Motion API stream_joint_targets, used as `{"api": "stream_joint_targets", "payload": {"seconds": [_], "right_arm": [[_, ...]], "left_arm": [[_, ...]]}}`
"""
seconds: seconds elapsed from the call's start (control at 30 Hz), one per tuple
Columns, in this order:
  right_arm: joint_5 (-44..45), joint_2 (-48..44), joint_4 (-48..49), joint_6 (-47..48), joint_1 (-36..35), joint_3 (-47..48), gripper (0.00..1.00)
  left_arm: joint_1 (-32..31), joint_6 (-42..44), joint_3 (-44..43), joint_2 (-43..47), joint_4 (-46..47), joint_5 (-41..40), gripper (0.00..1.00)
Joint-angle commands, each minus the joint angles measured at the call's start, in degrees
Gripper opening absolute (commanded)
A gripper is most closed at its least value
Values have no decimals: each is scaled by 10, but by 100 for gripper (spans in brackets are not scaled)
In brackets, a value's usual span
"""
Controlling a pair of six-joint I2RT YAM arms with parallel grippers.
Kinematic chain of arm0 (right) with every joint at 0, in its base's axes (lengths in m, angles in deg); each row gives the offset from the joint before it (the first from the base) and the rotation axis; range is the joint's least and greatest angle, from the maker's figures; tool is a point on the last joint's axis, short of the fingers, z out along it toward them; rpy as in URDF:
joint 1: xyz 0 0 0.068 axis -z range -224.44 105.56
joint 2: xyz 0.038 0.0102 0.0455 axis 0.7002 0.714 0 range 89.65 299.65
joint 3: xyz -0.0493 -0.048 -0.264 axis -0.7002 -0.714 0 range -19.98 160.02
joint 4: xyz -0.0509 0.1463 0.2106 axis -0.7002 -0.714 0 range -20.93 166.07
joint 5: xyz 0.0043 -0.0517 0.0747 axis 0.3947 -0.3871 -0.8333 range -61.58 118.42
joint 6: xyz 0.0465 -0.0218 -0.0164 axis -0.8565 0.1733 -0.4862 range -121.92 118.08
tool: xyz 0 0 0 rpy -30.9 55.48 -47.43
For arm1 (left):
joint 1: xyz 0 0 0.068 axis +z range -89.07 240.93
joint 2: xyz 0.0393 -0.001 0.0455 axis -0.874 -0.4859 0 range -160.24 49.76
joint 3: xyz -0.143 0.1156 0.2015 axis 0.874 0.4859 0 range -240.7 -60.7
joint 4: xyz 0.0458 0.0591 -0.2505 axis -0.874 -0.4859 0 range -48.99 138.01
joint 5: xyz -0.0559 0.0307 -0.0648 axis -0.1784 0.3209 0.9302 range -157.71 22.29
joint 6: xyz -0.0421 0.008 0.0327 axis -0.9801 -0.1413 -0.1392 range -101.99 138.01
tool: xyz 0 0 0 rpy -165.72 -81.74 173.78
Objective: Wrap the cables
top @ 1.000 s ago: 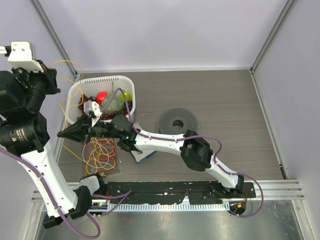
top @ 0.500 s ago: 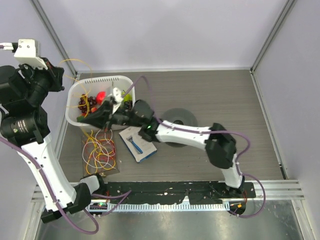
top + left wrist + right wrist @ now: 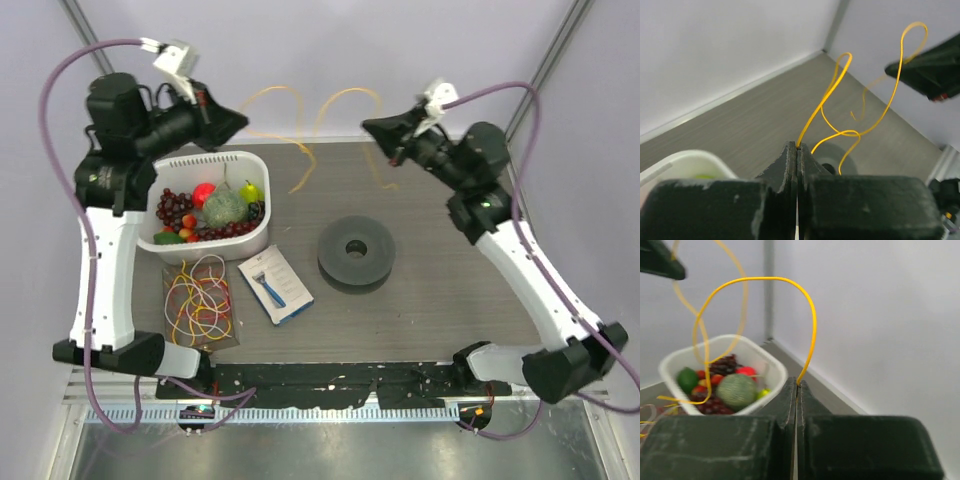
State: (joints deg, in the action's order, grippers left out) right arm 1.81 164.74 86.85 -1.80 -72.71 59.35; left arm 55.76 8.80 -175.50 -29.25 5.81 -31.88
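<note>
A thread-thin yellow-orange cable [image 3: 272, 90] arcs in the air above the table's back edge, running between my two grippers. My left gripper [image 3: 240, 122] is raised at the back left and shut on one part of the cable [image 3: 815, 112]. Opposite it, at the back right, my right gripper [image 3: 366, 126] is shut on another part [image 3: 812, 330]. Both pairs of jaws are pressed together, with the wire coming out at the tips [image 3: 797, 146] [image 3: 797, 384]. Loose loops hang down between them. The dark grey round spool [image 3: 356, 252] lies flat mid-table, untouched.
A white basket [image 3: 190, 158] of fruit stands at the back left. In front of it a tangle of yellow and red wire [image 3: 200, 305] lies on a brown mat. A blue-and-white razor pack [image 3: 275, 284] lies beside the tangle. Grey walls close in behind.
The right arm lifted from over the basket and tangle. The right arm swung from the left side to the back right, drawing the cable out in the air between the grippers.
</note>
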Motion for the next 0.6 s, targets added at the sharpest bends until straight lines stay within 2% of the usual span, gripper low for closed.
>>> {"api": "stream_joint_targets", "payload": {"seconds": [0.0,0.2,0.37,0.43,0.57], "right_arm": [[-12,-78,-129,89,139,-29,1],[-100,-120,-198,125,361,-96,1],[-136,-117,-226,141,471,-147,1],[-137,-97,-232,143,517,-152,1],[-143,-56,-233,146,587,-147,1]], "left_arm": [[-102,-33,-23,-41,56,-2,0],[-207,-72,-14,-113,115,6,0],[-239,-86,0,-162,169,-9,0],[-239,-79,-10,-180,168,-29,0],[-237,-28,-52,-200,114,-150,0]]}}
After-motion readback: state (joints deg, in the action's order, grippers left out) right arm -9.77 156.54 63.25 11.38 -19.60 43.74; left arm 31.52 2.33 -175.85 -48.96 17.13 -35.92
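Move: Both hands already pinch the yellow cable high above the table. The grey spool lies about 26 cm right of the left hand, some 5 cm ahead and 46 cm below; the notepad is roughly 4 cm right of that hand and 4 cm back, the white basket's middle 15 cm left and 13 cm ahead. From the right hand, the spool is almost straight below, some 43 cm down and about 4 cm ahead. Both hands, still pinching the yellow cable, sweep right and down, the right some 35 cm, the left 20. ##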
